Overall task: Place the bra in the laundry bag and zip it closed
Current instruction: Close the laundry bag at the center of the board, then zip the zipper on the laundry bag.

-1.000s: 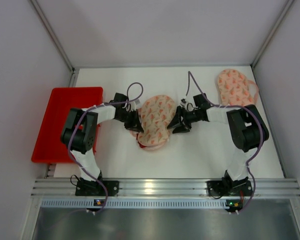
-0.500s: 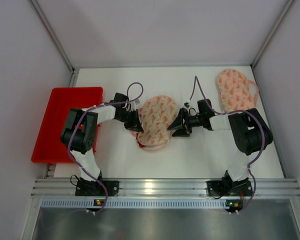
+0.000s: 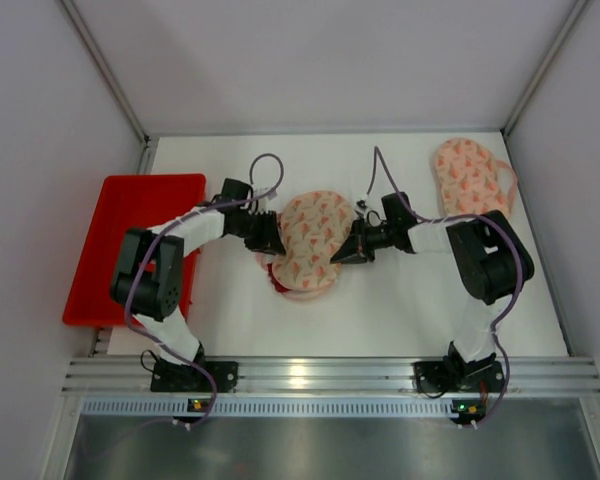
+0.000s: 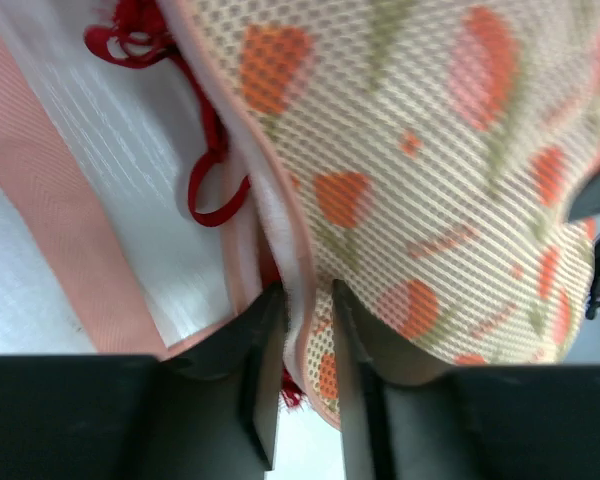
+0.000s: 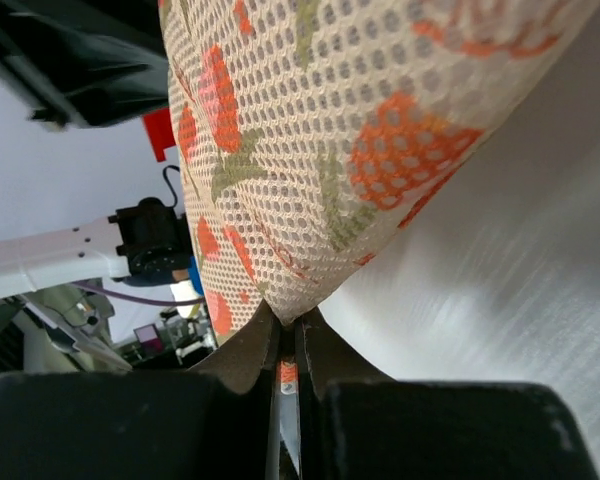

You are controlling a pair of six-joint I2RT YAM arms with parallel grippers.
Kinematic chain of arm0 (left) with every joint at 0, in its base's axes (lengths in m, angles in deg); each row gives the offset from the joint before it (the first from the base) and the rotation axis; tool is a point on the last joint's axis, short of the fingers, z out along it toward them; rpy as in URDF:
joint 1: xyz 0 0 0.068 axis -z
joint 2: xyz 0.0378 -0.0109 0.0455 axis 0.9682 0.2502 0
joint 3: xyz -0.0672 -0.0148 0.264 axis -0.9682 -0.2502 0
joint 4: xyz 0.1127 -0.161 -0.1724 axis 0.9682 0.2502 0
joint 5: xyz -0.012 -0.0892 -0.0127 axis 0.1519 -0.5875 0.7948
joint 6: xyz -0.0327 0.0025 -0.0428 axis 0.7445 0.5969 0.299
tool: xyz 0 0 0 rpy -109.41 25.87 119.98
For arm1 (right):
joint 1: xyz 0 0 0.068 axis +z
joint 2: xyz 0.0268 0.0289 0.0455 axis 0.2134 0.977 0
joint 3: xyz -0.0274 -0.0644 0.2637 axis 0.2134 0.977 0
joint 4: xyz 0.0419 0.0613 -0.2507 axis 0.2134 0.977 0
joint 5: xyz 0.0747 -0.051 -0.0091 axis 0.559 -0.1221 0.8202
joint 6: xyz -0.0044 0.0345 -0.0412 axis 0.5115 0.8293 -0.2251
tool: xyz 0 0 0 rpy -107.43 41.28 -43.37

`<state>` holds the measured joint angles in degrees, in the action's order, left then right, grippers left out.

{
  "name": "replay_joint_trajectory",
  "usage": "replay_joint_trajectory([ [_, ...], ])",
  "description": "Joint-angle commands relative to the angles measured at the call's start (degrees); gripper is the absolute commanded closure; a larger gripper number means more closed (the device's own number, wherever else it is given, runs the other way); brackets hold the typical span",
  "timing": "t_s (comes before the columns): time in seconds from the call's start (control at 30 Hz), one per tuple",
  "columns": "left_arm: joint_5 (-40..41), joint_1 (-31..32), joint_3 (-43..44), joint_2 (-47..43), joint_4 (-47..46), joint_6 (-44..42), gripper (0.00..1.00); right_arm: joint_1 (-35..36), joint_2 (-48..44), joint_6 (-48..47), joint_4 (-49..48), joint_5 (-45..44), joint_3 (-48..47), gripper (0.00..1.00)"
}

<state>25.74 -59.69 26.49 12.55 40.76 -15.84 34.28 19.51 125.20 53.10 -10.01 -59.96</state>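
Note:
The laundry bag (image 3: pixel 310 240), cream mesh with orange flowers, lies mid-table. The red bra (image 3: pixel 277 278) pokes out at its lower left edge, and its strap (image 4: pixel 205 170) loops beside the rim in the left wrist view. My left gripper (image 3: pixel 272 238) is at the bag's left edge. Its jaws stand slightly parted, with the bag's pink-trimmed rim (image 4: pixel 302 270) loose between them (image 4: pixel 305 300). My right gripper (image 3: pixel 348 250) is at the bag's right edge, shut (image 5: pixel 288 325) on a pinched tip of the mesh (image 5: pixel 310 150).
A red tray (image 3: pixel 130 240) sits at the table's left edge. A second flowered mesh piece (image 3: pixel 465 180) lies at the back right, behind the right arm. White walls close in on the table at the back and on both sides.
The right gripper slid left to the bag's right edge and closed on it. The left gripper shifted slightly toward the back and its jaws parted from a tight grip on the rim.

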Motion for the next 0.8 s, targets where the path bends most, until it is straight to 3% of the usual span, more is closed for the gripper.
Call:
replay_joint_trajectory([
  [0.0, 2.1, 0.2, 4.3, -8.8, 0.5, -5.4, 0.67, -0.3, 0.2, -5.2, 5.7, -2.6, -2.4, 1.00],
  [0.1, 2.4, 0.4, 9.5, -13.2, 4.1, -14.3, 0.51, -0.5, 0.5, -7.5, 8.5, -3.2, -3.4, 1.00],
  [0.23, 6.9, 4.8, 15.5, -16.4, 11.5, -31.0, 0.47, -0.6, 2.0, -8.3, 11.4, -3.1, -4.8, 1.00],
  [0.37, 17.4, 19.6, 15.2, -18.5, 16.3, -49.9, 0.46, -0.5, 2.9, -8.5, 11.7, -2.5, -5.3, 1.00],
  [0.47, 22.4, 30.4, 15.5, -16.7, 20.7, -59.4, 0.46, -0.5, 3.5, -9.5, 13.6, -2.1, -6.0, 1.00],
  [0.57, 28.4, 40.2, 16.4, -13.7, 24.1, -64.1, 0.46, -0.5, 3.9, -10.4, 14.6, -2.0, -6.3, 1.00],
  [0.77, 37.2, 51.3, 21.2, -2.0, 26.8, -71.3, 0.46, -0.2, 3.6, -10.0, 15.0, -2.3, -6.3, 1.00],
])
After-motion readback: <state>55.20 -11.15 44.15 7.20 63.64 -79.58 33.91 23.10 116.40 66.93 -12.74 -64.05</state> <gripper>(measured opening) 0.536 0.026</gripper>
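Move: The zip tag on the laundry bag's near right rim lies about 13 cm to the left gripper's right, 7 cm back and a few centimetres lower. The bag's middle is about 7 cm right and 3 cm ahead of the left gripper; the red bra end poking out is some 6 cm straight back from it. For the right gripper, already pinching the bag's mesh, the tag sits roughly 4 cm back, 1 cm right and 5 cm below. Open the left fingers wider and lift them clear of the bag's left rim, up about 17 cm and briefly forward, then swing right and back over the bag. Roll the wrist clockwise about 100 degrees on the way and come down 10 cm, fingers open, towards the near right rim. With the right gripper, keep the pinch on the mesh and lower it 3 cm. ##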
